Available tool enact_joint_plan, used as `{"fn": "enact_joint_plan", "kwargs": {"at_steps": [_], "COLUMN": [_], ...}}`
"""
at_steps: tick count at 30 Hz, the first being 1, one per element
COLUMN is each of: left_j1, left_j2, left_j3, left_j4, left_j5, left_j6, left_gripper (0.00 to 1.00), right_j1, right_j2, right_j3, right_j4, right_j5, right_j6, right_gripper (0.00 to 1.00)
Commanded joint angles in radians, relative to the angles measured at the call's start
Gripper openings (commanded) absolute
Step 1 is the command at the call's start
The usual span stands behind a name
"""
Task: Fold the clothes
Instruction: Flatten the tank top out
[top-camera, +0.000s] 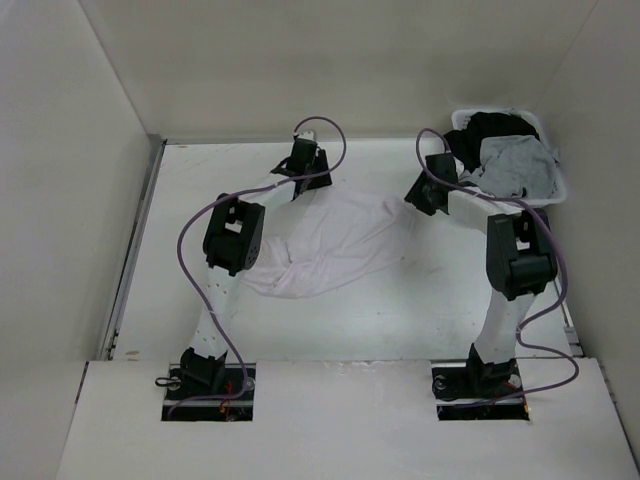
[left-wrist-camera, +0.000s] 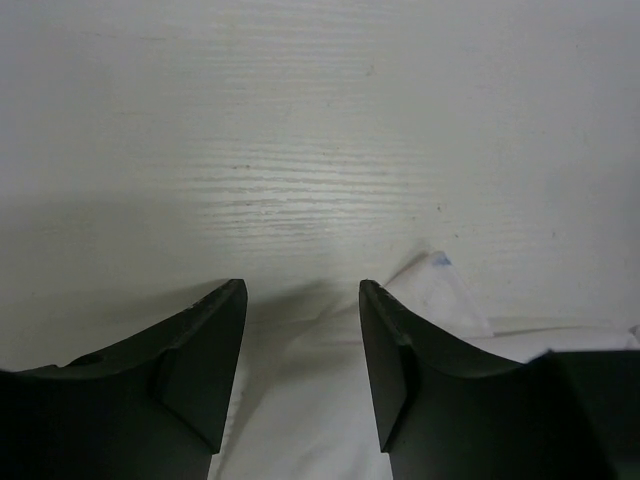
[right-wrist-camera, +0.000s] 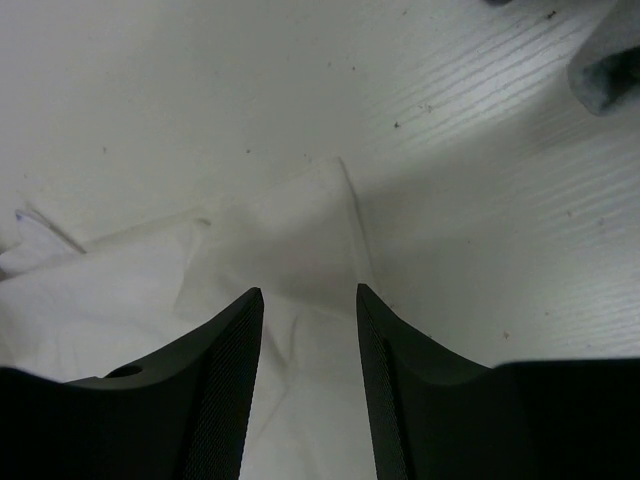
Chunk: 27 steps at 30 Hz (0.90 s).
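The clothes (top-camera: 330, 245), a thin white tank top, lie crumpled and partly spread on the white table between my two arms. My left gripper (top-camera: 300, 188) hovers over the top's far left edge. In the left wrist view its jaws stand open (left-wrist-camera: 301, 290), with white fabric (left-wrist-camera: 300, 410) lying flat beneath and between them and a corner (left-wrist-camera: 440, 285) poking out to the right. My right gripper (top-camera: 423, 197) is at the top's far right edge. Its jaws also stand open (right-wrist-camera: 309, 292) over a narrow strip of the fabric (right-wrist-camera: 290, 240), gripping nothing.
A white basket (top-camera: 556, 190) stands at the back right, holding a black garment (top-camera: 490, 130) and a light grey one (top-camera: 515, 165). The grey one's edge (right-wrist-camera: 610, 60) shows in the right wrist view. White walls enclose the table at the left, back and right.
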Motion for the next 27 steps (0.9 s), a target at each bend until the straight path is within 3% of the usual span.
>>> {"fn": "enact_joint_plan", "kwargs": {"at_steps": [1,6,13,16,23,27], "left_j1": [-0.018,-0.024,-0.035,-0.030,0.049,0.095], "left_j2": [-0.030,-0.073,-0.090,-0.151,-0.447,-0.571], "left_j3": [-0.029,-0.076,-0.104,-0.186,-0.562,-0.729], "left_j4": [-0.024,-0.005,-0.011,0.015,0.212,0.245], "left_j5": [0.077,0.090,0.120,0.081,0.039,0.002], "left_j6": [0.005,0.009,0.004,-0.017,-0.115,-0.166], "left_gripper": [0.46,0.39,0.13,0.03,0.00,0.00], "right_j1": [-0.020,-0.025,-0.038,-0.038,-0.011,0.029], "right_j2": [0.035,0.046,0.131,0.165,-0.006,-0.030], "right_j3": [0.103,0.155,0.308,0.373,0.126,0.083], "right_j4": [-0.121,-0.203,-0.352,-0.423,-0.205,-0.165], "right_j5": [-0.058,-0.027,-0.049,-0.030,-0.118,-0.110], "right_j6": [-0.008,-0.010,-0.050,-0.080,-0.019,-0.021], "right_gripper": [0.48,0.48,0.48,0.46,0.46,0.49]}}
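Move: The tank top's far edge lies just under the left fingers, about 3 cm back, 2 cm right and 2 cm below; its blue-marked corner is some 5 cm right and 2 cm ahead, the cloth's middle about 15 cm straight back. From the right hand, the tank top's right edge is roughly 2 cm back, 2 cm left and 4 cm down, the laundry basket some 13 cm ahead and 21 cm right. Left fingers pinch the tank top's far edge, dragging it some 10 cm back-left; right hand draws back. ##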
